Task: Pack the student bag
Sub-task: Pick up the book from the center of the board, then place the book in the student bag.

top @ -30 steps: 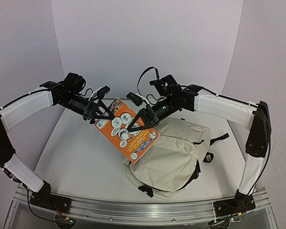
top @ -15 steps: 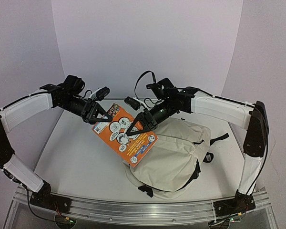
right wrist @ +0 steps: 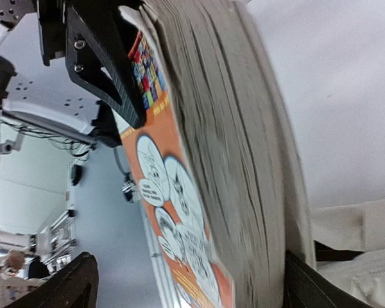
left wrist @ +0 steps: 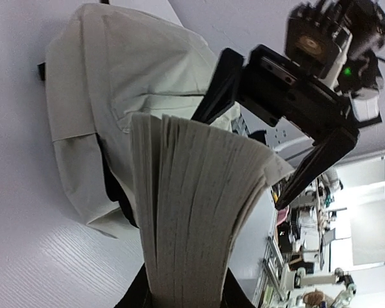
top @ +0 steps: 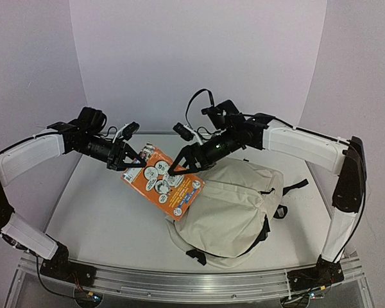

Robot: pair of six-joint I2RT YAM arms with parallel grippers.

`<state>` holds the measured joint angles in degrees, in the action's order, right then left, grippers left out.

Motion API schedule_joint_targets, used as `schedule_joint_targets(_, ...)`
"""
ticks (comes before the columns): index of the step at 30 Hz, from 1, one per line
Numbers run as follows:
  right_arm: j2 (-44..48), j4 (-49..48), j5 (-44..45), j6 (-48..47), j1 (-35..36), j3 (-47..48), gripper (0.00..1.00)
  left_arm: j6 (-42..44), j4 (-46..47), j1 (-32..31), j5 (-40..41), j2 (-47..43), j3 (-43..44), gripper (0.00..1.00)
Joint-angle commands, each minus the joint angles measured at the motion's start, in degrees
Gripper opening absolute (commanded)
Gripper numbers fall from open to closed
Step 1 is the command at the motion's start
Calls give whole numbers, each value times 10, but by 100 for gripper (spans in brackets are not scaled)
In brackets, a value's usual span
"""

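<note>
An orange paperback book [top: 163,181] hangs in the air left of the student bag [top: 231,212], a cream backpack lying flat on the white table. My left gripper [top: 138,160] is shut on the book's upper left end; in the left wrist view the page block [left wrist: 192,205] rises from between its jaws. My right gripper [top: 179,168] is open, its fingers spread on either side of the book's right edge. In the right wrist view the orange cover [right wrist: 179,212] stands well clear of one finger [right wrist: 70,282]. The bag [left wrist: 115,64] lies beyond the book.
The bag's black straps [top: 294,187] trail off to its right. A curved white backdrop [top: 199,64] stands behind the table [top: 102,218]. An aluminium rail [top: 192,282] with both arm bases runs along the near edge.
My left gripper closed on the book's upper left end. My right gripper let go of the book and opened wide. The book shifted slightly to the left.
</note>
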<state>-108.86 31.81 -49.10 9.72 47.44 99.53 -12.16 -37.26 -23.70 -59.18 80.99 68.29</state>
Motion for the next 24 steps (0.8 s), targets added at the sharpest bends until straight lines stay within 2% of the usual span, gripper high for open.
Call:
schedule_joint_targets(1,101,-13,201,-15,-5,-32,97,-104,129,80,31,-67,-39,0)
schedule_joint_targets(6,147,14,432,-41,73,-92,98,-188,193,143,47,-74,-63,0)
schedule_joint_targets(11,140,36,584,-44,178,-139,98,-260,251,200,60,-47,-93,0)
schedule_joint_targets(18,96,54,647,-48,305,-158,98,-289,303,215,69,-25,-122,0)
schedule_joint_targets(24,32,79,697,-46,345,-173,98,-283,295,216,75,-31,-136,0)
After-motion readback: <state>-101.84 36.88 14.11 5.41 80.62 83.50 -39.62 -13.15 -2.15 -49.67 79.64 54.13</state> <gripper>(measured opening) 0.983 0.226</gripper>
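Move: The orange book is already pinched in my left hand, its middle some 8 cm right, 3 cm back and 6 cm below that hand; from my open right hand, still around its other edge, it is about 3 cm left, 3 cm back and 6 cm down. The bag's near-left mouth with the black strap lies roughly 14 cm back, 4 cm right and 23 cm below my right hand, the bag's middle about 4 cm back and 14 cm right. My left hand keeps its pinch and takes the book away from the bag, about 12 cm left and 11 cm forward, swinging nearly 40 degrees counter-clockwise and sinking late. My open right hand comes free of the book, first easing forward, right and up, then sweeping back and down over the bag's near-left mouth, fingers tipping to point steeply down. ##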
